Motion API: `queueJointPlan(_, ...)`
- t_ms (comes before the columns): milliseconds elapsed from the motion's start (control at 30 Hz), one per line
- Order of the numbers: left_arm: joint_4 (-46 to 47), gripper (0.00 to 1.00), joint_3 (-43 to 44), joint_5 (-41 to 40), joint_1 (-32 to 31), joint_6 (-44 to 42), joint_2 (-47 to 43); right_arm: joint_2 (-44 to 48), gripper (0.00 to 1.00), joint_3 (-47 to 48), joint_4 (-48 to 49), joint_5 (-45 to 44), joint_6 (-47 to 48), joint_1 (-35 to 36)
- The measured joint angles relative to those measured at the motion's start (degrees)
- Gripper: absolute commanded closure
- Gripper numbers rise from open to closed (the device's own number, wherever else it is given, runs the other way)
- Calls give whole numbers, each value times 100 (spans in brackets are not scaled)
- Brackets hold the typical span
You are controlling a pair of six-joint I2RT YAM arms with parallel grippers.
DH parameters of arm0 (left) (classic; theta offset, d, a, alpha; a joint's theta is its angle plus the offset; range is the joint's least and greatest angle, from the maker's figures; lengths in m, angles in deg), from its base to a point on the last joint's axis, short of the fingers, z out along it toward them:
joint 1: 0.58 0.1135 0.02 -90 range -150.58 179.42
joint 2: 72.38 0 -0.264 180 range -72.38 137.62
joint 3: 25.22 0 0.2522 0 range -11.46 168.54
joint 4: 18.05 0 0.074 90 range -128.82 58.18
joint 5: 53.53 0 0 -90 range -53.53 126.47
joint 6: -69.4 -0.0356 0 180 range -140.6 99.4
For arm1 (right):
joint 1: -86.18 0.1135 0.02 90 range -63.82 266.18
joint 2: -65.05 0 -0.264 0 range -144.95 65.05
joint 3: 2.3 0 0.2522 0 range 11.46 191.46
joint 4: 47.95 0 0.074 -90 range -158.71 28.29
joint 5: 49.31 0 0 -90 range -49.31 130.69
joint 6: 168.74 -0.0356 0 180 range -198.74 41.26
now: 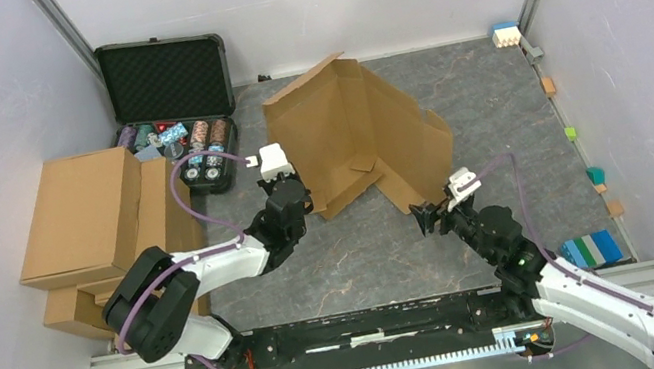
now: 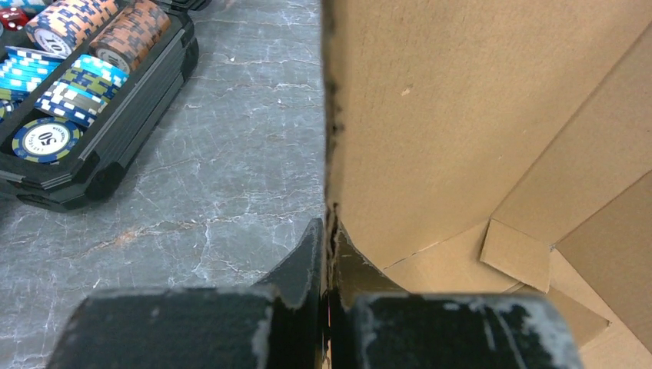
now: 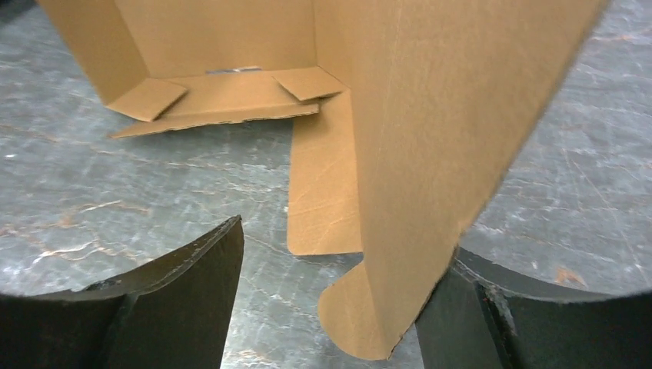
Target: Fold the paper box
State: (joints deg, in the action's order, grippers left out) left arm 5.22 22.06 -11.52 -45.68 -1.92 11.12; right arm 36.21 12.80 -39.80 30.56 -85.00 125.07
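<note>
The paper box [image 1: 365, 132] is a brown cardboard sheet, partly folded, with its walls standing in a V on the grey table. My left gripper [image 1: 306, 204] is at the near left edge of the sheet. In the left wrist view its jaws [image 2: 329, 240] are shut on the upright edge of the paper box [image 2: 461, 100]. My right gripper [image 1: 430, 217] is at the near right end. In the right wrist view it [image 3: 347, 242] stands open, and a rounded flap of the paper box [image 3: 430, 115] hangs between the fingers. The flap lies against the right finger [image 3: 461, 307].
A black foam-lined case [image 1: 168, 81] with poker chips [image 2: 69, 46] lies open at the back left. A pile of brown cartons [image 1: 90, 216] fills the left side. Small coloured blocks [image 1: 590, 250] line the right wall, and one block [image 1: 506, 34] sits in the back right corner.
</note>
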Motion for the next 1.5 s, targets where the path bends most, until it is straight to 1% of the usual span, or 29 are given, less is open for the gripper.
queueJointPlan(100,72,98,-11,66,0,-131,17,-527,21,302,-59,-269,37,0)
queueJointPlan(167,111,98,-15,157,2,-251,17,-710,22,463,-55,-326,35,0)
queueJointPlan(300,267,98,-90,269,2,-417,13,-708,27,608,70,-348,11,0)
queueJointPlan(467,555,98,-326,466,2,-658,-96,-660,27,925,-120,-348,0,0)
queueJointPlan(633,756,98,-501,629,0,-898,-203,-697,27,1631,-446,-433,179,0)
queueJointPlan(667,796,98,-529,651,0,-938,-221,-704,30,1757,-494,-457,221,0)
queueJointPlan(800,885,97,-575,669,0,-1029,-264,-699,58,2068,-608,-570,374,0)
queueJointPlan(833,898,97,-577,673,0,-1043,-264,-699,74,2092,-623,-584,424,0)
queueJointPlan(867,903,97,-577,680,0,-1049,-264,-708,85,2105,-640,-590,439,0)
queueJointPlan(933,903,95,-577,706,0,-1064,-264,-776,94,2118,-708,-605,472,0)
queueJointPlan(1033,916,92,-579,763,0,-1062,-264,-890,99,2135,-868,-581,507,0)
queueJointPlan(1233,673,91,-529,782,0,-824,-251,-713,100,2127,-1082,-380,505,0)
queueJointPlan(1333,398,81,-332,782,2,-590,-184,-461,100,2052,-1193,-282,461,0)
queueJointPlan(1400,188,71,-234,837,2,-457,-136,-337,100,1982,-1250,-232,422,0)
queueJointPlan(1500,-79,61,-179,1078,22,-323,-96,-271,100,1941,-1307,-157,374,0)
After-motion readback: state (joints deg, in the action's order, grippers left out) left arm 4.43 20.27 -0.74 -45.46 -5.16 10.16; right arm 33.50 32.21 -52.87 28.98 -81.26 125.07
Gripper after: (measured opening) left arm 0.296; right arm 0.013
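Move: About 8 cm above the right hand's open fingers, 3 cm ahead and 3 cm to their right, is the upper part of the right panel's near edge, which slants up past the right finger. The rounded tab lies some 8 cm below and 2 cm ahead; the front flap is 13 cm left, 5 cm ahead and low. The left hand still pinches the left panel's near edge; from it the right panel's edge is about 25 cm right and 4 cm back. Climbing about 12 cm with open fingers along the right panel's near edge, and some 3 cm forward, the right hand closes, sinks about 2 cm as it pinches the edge, then draws back 2 cm. The left hand turns about 10 degrees clockwise, still holding, and finally opens partway around the left panel's edge while shifting 2 cm right and slightly down. ##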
